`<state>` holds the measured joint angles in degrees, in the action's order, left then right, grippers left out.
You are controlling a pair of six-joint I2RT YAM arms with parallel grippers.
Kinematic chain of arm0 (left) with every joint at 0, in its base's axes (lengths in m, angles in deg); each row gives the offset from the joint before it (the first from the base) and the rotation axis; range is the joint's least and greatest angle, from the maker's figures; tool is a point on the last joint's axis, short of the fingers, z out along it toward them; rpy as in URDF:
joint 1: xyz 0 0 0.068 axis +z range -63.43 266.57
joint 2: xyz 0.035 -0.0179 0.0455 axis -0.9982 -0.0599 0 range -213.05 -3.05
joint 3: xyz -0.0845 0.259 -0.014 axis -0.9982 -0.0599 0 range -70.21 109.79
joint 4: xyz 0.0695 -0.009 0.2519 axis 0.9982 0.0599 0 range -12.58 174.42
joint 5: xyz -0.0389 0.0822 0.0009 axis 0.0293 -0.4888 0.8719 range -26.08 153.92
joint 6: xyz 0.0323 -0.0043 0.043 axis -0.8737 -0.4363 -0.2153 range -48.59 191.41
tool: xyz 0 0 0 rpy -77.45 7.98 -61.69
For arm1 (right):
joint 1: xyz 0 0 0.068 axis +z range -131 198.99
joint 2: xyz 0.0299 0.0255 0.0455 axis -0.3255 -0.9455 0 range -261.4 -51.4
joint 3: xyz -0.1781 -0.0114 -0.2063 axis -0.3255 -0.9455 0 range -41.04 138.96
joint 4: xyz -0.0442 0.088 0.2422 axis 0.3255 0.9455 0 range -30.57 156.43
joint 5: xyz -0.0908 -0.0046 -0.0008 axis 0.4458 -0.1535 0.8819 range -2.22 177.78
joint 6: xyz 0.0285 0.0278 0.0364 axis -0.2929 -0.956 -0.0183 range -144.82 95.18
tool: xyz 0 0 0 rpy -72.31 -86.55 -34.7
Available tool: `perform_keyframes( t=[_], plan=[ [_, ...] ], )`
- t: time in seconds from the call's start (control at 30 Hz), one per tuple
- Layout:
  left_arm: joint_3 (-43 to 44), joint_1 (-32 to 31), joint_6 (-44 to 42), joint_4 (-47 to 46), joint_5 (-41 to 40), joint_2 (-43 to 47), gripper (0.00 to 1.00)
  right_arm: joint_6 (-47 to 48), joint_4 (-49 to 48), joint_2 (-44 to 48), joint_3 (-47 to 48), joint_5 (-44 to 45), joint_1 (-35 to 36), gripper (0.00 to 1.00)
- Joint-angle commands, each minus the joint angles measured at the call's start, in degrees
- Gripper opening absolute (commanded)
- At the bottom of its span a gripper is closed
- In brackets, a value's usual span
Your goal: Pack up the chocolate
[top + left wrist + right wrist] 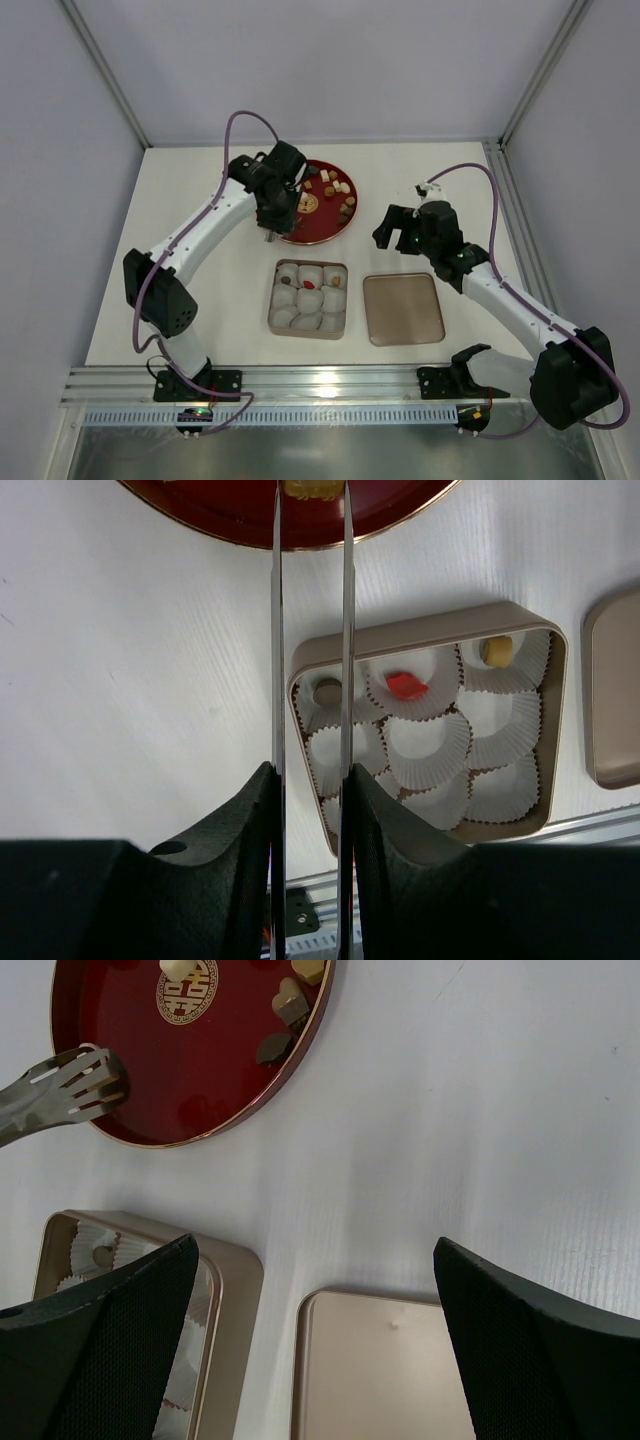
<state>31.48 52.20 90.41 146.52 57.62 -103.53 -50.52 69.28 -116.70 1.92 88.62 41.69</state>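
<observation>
The chocolate (335,186) lies as several small brown, tan and cream pieces on a round red plate (322,228). My left gripper (272,212) is shut on metal tongs (277,630), whose forked tips (72,1082) hang over the plate's near-left rim. A tan bit (312,488) shows between the blades at the frame's top edge; I cannot tell if it is gripped. A gold box (276,300) of white paper cups holds a red piece (405,685), a tan one (495,650) and a brown one (327,690). My right gripper (395,228) stands open and empty.
The box's gold lid (403,308) lies flat to the right of the box, below my right gripper (315,1250). The plate has a gold emblem (188,988) at its middle. An aluminium rail (330,385) runs along the near edge, and walls stand on both sides.
</observation>
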Motion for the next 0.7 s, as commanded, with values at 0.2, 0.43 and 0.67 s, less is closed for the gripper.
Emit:
perform_keyframes(
  t=[0.2, 0.43, 0.67],
  plan=[
    [-4.13, 0.36, -0.02, -0.37, 2.44, 7.76, 0.33, -0.23, -2.46, -0.27, 2.74, 0.13, -0.02, 1.0],
    [-7.11, 0.36, 0.33, 0.95, 4.98, 11.98, 0.33, -0.5, -2.64, -0.53, 2.83, 0.21, -0.11, 1.0],
    [-11.42, 0.36, 0.68, 2.53, 6.13, 17.94, 0.33, -0.85, -2.82, -0.88, 2.74, 0.3, -0.11, 1.0]
  ],
)
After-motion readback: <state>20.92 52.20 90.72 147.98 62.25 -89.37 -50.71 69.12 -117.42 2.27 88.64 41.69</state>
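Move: The left gripper already has a caramel-coloured chocolate in its tongs. The box it is bound for has its middle about 9 cm back, 6 cm to the right and 17 cm below the hand. The red plate's centre is some 16 cm ahead, 5 cm right and 17 cm down; the red chocolate, in the box's back row, is roughly 5 cm back and 6 cm right, 17 cm lower. From the right hand, the box is about 18 cm left, 11 cm back and 13 cm below. Bring the left gripper back about 6 cm from the red plate towards the box side of the table, drifting a couple of centimetres left and, after a level start, rising about 2 cm. Keep the fingers' hold on the tongs unchanged so they go on pinching the chocolate, with the wrist nearly steady. ##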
